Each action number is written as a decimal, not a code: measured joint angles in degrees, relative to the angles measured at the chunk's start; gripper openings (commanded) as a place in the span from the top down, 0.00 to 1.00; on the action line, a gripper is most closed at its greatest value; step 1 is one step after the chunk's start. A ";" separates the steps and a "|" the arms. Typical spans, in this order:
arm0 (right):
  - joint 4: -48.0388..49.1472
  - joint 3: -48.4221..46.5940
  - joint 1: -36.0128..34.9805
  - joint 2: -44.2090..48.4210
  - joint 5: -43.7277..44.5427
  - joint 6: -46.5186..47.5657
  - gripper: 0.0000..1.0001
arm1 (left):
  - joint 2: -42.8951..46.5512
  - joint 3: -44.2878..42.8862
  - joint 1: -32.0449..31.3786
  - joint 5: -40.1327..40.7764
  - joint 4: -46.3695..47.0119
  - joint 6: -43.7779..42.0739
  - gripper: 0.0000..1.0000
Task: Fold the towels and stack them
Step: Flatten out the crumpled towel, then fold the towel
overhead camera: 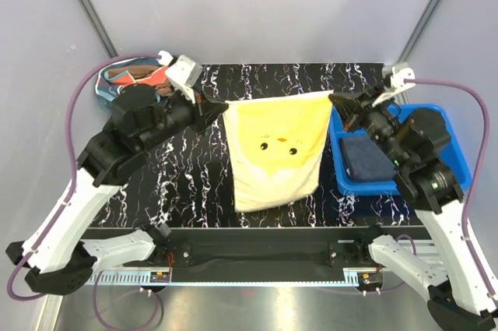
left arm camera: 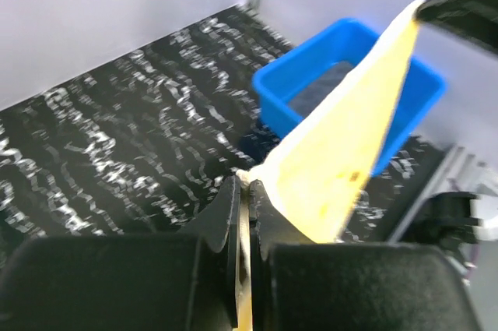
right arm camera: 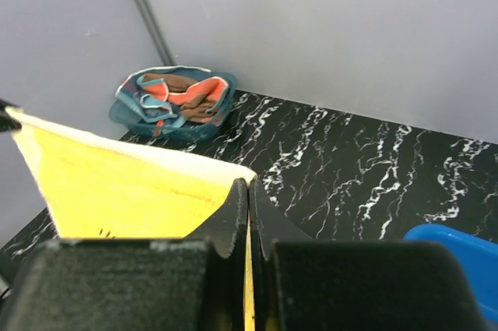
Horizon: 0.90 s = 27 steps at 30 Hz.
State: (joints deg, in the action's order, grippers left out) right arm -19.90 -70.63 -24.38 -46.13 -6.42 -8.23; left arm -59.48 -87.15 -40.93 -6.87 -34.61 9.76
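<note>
A yellow towel (overhead camera: 276, 152) with a small face print hangs spread between my two grippers above the black marbled table (overhead camera: 187, 167). My left gripper (overhead camera: 220, 107) is shut on its top left corner, and the cloth (left arm camera: 342, 144) runs from those jaws (left arm camera: 249, 183) toward the right arm. My right gripper (overhead camera: 334, 100) is shut on the top right corner, with the yellow cloth (right arm camera: 117, 191) stretching left of its tips (right arm camera: 249, 184). A dark grey-blue towel (overhead camera: 369, 156) lies folded in the blue bin (overhead camera: 459, 148). More towels, orange-red and brown (right arm camera: 183, 89), fill the teal basket (overhead camera: 109, 86).
The blue bin (left arm camera: 280, 101) stands at the table's right side under the right arm. The teal basket (right arm camera: 124, 109) sits in the back left corner against the grey wall. A metal rail runs along the near table edge (overhead camera: 257, 257).
</note>
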 measured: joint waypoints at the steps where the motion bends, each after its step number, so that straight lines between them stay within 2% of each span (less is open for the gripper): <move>1: 0.13 -0.68 0.00 -1.03 0.44 0.17 1.00 | -0.83 -0.13 0.07 1.14 -0.20 -0.55 1.00; 6: 2.99 -3.67 0.02 -11.76 4.59 2.60 1.00 | -9.84 -2.99 5.27 3.50 -1.29 -2.89 1.00; 12: 8.46 -11.52 1.60 -34.75 6.64 5.77 1.00 | -27.52 -8.22 17.46 1.38 1.75 -4.37 1.00; 16: 11.32 -20.26 5.64 -52.46 3.21 5.88 1.00 | -42.97 -17.66 22.34 -2.14 3.61 -5.01 1.00; 21: 14.40 -28.61 9.60 -68.24 -2.78 5.95 1.00 | -60.63 -31.26 25.38 -6.71 4.74 -5.42 1.00; 24: 15.12 -32.28 10.80 -74.14 -6.03 6.21 1.00 | -66.42 -33.75 26.25 -8.96 5.62 -5.46 1.00; 27: 15.87 -32.37 11.28 -76.13 -8.33 7.08 1.00 | -67.95 -32.76 26.64 -10.34 6.19 -5.49 1.00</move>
State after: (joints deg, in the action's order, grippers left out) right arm -4.03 -103.00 -13.10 -122.26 -14.74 -1.15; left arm -127.44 -119.92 -14.28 -17.21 -28.42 4.27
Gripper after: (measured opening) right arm 0.010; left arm 0.027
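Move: My two hands hold the yellow towel's upper corners high in the air. They take it to the bare table near the far edge: for my left hand about 38 cm ahead, 2 cm to its left and 41 cm below; for my right some 36 cm ahead, 3 cm left. The basket stands about 34 cm ahead and 30 cm left of my left hand; the blue bin lies some 10 cm ahead and 27 cm right of my right. Both my hands swing the stretched yellow towel away from me in one quick sweep, about 35 cm forward while sinking some 26 cm, towards the far end of the table. The forward travel dies out first, and the last bit is almost straight down. The wrists tip down by roughly 25 degrees, and my shut fingers keep their pinch on the corners. ##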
